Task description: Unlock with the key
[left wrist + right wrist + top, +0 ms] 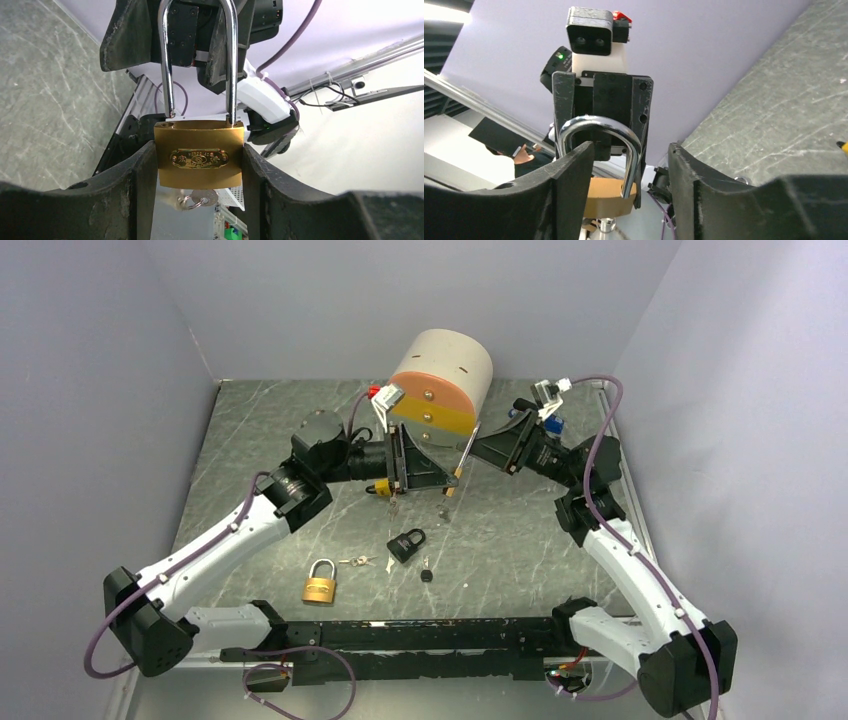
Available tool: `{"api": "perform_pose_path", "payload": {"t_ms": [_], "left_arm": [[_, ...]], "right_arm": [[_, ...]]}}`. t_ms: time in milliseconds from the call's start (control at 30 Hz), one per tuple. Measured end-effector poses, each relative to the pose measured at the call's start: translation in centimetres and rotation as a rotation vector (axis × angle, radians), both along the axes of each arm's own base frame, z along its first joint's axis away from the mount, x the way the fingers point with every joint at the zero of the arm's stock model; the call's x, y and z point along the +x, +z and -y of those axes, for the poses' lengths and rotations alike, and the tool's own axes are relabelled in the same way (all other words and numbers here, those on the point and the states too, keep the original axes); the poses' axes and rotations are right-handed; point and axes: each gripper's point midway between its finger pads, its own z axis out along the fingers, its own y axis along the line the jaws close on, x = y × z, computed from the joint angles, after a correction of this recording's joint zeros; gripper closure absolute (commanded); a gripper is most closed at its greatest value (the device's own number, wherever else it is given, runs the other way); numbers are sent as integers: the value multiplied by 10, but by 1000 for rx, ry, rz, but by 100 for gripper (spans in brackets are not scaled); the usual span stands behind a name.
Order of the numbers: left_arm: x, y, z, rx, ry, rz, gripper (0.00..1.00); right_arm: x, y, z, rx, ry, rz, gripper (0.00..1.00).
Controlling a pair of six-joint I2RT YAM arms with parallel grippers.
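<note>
My left gripper (199, 150) is shut on the body of a brass padlock (200, 160), which it holds in the air above the table. The steel shackle (231, 60) points away from it, and one shackle leg ends just above the body. A key (205, 197) on a small ring sticks out of the padlock's underside. My right gripper (630, 147) is open and faces the left one. The shackle (629, 145) stands between its fingers, close to the left finger (569, 170). In the top view the left gripper (445, 475) and the right gripper (470, 455) meet mid-table.
A large beige, orange and yellow cylinder (440, 380) stands behind the grippers. On the table lie a second brass padlock (320, 582), a black padlock (405, 543), a small bunch of keys (358, 561) and a black-headed key (427, 575). Walls close in both sides.
</note>
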Motion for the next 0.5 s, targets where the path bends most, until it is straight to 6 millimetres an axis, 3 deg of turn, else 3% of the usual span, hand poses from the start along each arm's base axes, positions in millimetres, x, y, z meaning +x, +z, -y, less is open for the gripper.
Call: {"api": "perform_pose_path", "payload": {"t_ms": [133, 233, 367, 500], "left_arm": [[-1, 6, 2, -9, -19, 4, 98], [4, 3, 1, 8, 15, 13, 97], [16, -7, -10, 76, 141, 58, 97], [28, -28, -36, 211, 306, 98, 97]], "right_arm": [[2, 9, -2, 23, 13, 13, 79], [6, 7, -2, 22, 11, -4, 96], [11, -7, -2, -7, -9, -72, 100], [12, -28, -5, -68, -9, -139, 100]]}}
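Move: The shackle of the gold padlock stands already sprung, one leg clear of the body. Its middle is about 2 cm to the left of the open right hand, level fore and aft and some 1 cm higher. The padlock body is roughly 5 cm back and 3 cm left of that hand, with the keys about 4 cm farther back. From the left hand, which holds the body, the shackle is some 5 cm ahead and 2 cm right. The shackle is taken between the right fingers, which close from wide open to almost shut and pinch it near its bow, that hand then sinking about 3 cm. The left hand keeps its grip on the body and, after a brief pause, draws it left, forward and down, some 5 cm in all and away from the right hand, while turning roughly 20 degrees, mostly counter-clockwise. ##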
